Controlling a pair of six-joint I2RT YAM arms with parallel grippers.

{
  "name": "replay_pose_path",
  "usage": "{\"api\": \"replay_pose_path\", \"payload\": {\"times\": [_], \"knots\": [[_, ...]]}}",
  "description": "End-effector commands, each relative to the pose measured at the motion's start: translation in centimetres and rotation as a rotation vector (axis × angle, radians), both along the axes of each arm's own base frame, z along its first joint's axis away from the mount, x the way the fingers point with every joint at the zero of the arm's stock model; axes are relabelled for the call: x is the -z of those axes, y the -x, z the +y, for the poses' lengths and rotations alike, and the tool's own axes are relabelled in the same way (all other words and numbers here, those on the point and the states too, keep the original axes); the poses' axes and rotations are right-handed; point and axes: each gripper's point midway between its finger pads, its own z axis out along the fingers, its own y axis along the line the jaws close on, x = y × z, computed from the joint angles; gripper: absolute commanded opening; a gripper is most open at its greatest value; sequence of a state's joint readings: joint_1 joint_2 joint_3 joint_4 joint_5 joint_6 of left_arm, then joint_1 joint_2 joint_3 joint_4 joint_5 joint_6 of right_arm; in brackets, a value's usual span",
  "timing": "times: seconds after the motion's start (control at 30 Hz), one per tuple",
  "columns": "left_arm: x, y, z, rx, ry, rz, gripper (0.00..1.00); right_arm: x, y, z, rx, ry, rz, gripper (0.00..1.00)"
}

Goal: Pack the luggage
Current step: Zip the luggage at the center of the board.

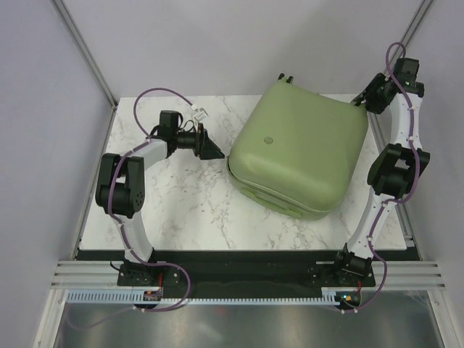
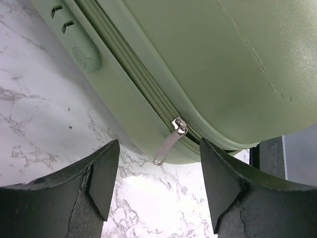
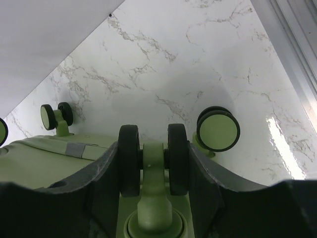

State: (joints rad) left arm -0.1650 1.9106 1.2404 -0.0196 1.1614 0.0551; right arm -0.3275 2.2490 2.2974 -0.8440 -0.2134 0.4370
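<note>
The luggage [image 1: 301, 141], a pale sage-green hard-shell suitcase, lies flat and closed on the marble table, round logo [image 1: 268, 140] facing up. My left gripper [image 1: 215, 150] is at its left side, open and empty. In the left wrist view its fingers [image 2: 106, 173] frame the metal zipper pull [image 2: 167, 145], which hangs from the zipper just beyond the tips without touching them. My right gripper [image 1: 361, 99] is at the suitcase's far right corner. In the right wrist view it [image 3: 153, 144] is shut on a twin black-and-green caster wheel [image 3: 130, 161], a finger pressed against each outer side.
Three more caster wheels [image 3: 218, 130] [image 3: 55, 116] stick out of the suitcase's end near the back wall. A small clear connector sits on the arm's cables behind the left wrist. The table's right edge rail [image 3: 292, 54] runs close to the right gripper.
</note>
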Motion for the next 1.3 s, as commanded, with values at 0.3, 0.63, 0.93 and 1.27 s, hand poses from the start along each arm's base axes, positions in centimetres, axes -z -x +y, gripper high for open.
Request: {"api": "replay_pose_path", "payload": {"times": [0.3, 0.63, 0.93, 1.27], "knots": [[-0.2, 0.7, -2.4, 0.125, 0.097, 0.011, 0.72, 1.0, -2.1, -2.1, 0.031, 0.066, -0.056, 0.0], [0.3, 3.6, -3.6, 0.162, 0.12, 0.108, 0.64, 1.7, -2.2, -2.2, 0.023, 0.051, -0.049, 0.0], [-0.2, 3.9, -3.4, 0.157, 0.123, 0.117, 0.48, 1.7, -2.0, -2.5, 0.032, 0.054, -0.046, 0.0], [-0.6, 4.6, -3.1, 0.159, 0.129, 0.127, 0.02, 1.9, -2.0, -2.5, 0.043, 0.039, -0.044, 0.0]]}}
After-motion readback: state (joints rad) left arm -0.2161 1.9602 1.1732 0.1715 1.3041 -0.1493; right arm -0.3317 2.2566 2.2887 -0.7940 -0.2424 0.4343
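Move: The zipper pull dangles beside the luggage's left corner, about 3 cm to the right of the left hand, 3 cm back and 1 cm lower. The lock block on the zipper side lies some 9 cm right and 6 cm ahead of the left hand, and the luggage's near-side handle about 15 cm right, 15 cm back and a little lower. From the right hand the pull is roughly 43 cm left, 20 cm back and some 6 cm lower. Easing right and back by about 4 cm in all, the left hand brings its open fingers around the zipper pull at the luggage's left corner. It first dips a little and swings its tips some 10 degrees clockwise, then nearly stops and shuts the fingers on the metal tab, pinching it just below the slider. The right hand keeps its pinch on the wheel stem at the far right corner. ##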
